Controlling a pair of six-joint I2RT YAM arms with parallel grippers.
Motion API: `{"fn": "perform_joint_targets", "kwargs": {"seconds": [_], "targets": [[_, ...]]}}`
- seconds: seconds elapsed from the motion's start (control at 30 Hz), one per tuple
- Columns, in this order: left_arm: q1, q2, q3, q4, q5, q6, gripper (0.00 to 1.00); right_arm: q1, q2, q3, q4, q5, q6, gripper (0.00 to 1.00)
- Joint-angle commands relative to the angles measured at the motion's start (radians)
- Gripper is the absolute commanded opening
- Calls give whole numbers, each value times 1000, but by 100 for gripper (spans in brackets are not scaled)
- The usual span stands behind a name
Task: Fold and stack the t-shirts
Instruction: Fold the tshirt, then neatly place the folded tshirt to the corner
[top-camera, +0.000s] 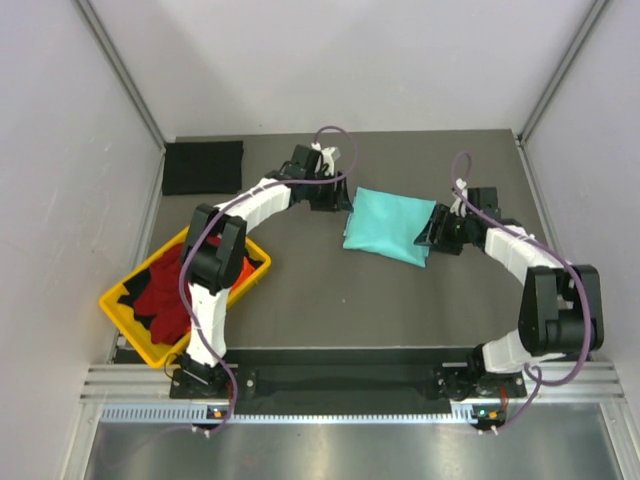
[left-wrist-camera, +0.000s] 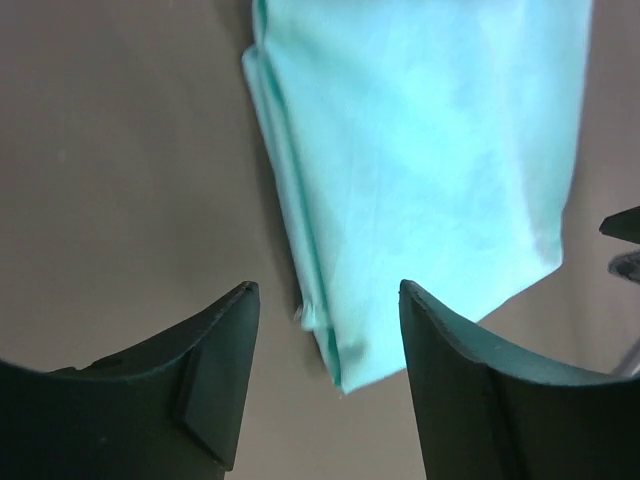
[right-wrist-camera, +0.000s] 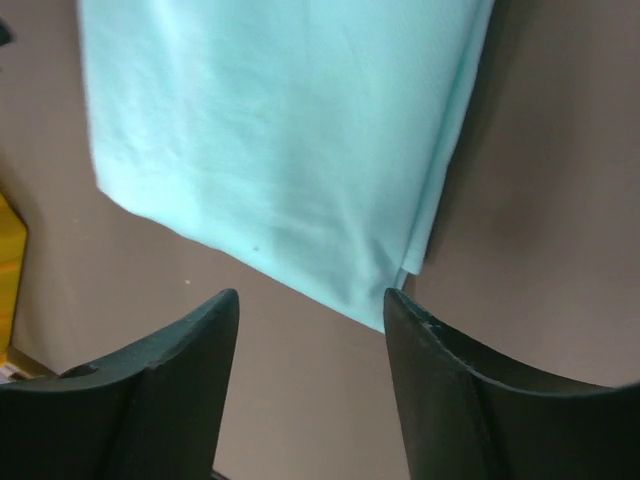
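Observation:
A mint-teal t-shirt lies folded into a rectangle on the dark table, near the middle. My left gripper sits at its far-left corner and my right gripper at its near-right corner. In the left wrist view the left gripper is open, with a layered corner of the teal shirt lying between and ahead of the fingers, untouched. The right gripper is open too, and the teal shirt ends just ahead of its fingertips. A black t-shirt lies folded at the far left.
A yellow tray at the near left holds crumpled red shirts with black cloth and a bit of orange. The left arm arches over the tray. Grey walls close in the table on three sides.

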Motion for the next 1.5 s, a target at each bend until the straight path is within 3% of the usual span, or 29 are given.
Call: {"fn": "perform_joint_targets", "kwargs": {"seconds": [0.0,0.07,0.27,0.8,0.9,1.03,1.13,1.47], "targets": [[23,95,76,28,162,37,64,7,-83,63,-26,-22,-15,62],[27,130,108,46,189,33,65,5,-89,71,-35,-22,-13,69],[29,261,191,37,225,22,65,5,-92,75,-39,-27,-21,75],[-8,313,165,78,229,-30,58,-1,-95,52,-22,-36,-32,76],[-13,319,165,72,209,-44,48,-1,-102,49,-26,-39,-36,76],[-13,315,180,74,202,-74,26,-2,-109,46,-26,-42,-41,76],[-25,284,202,62,174,-99,2,-4,-111,46,-26,-42,-44,76],[-43,160,315,-211,-151,-98,0,-4,-108,54,-16,-55,-33,76]]}}
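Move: Just right of the left hand, about 5 cm off, 1 cm farther out and 6 cm lower, is the middle of the folded t-shirt's left edge. From this hand the near-left corner lies some 8 cm back and 2 cm right, the far-left corner some 7 cm ahead and 6 cm right. From the right hand that left edge lies about 18 cm left and 8 cm ahead; the near-right corner is roughly 3 cm back and 4 cm below it. Dropping about 4 cm beside the t-shirt's left edge, the open left hand slides rightward to it, some 5 cm in all, rolling its left side down about 10 degrees. It sinks another centimetre, shuts and pinches the edge, then rolls level again and draws it barely a centimetre left. The right hand rises about 3.5 cm off the near-right corner, opens wider and waits. ##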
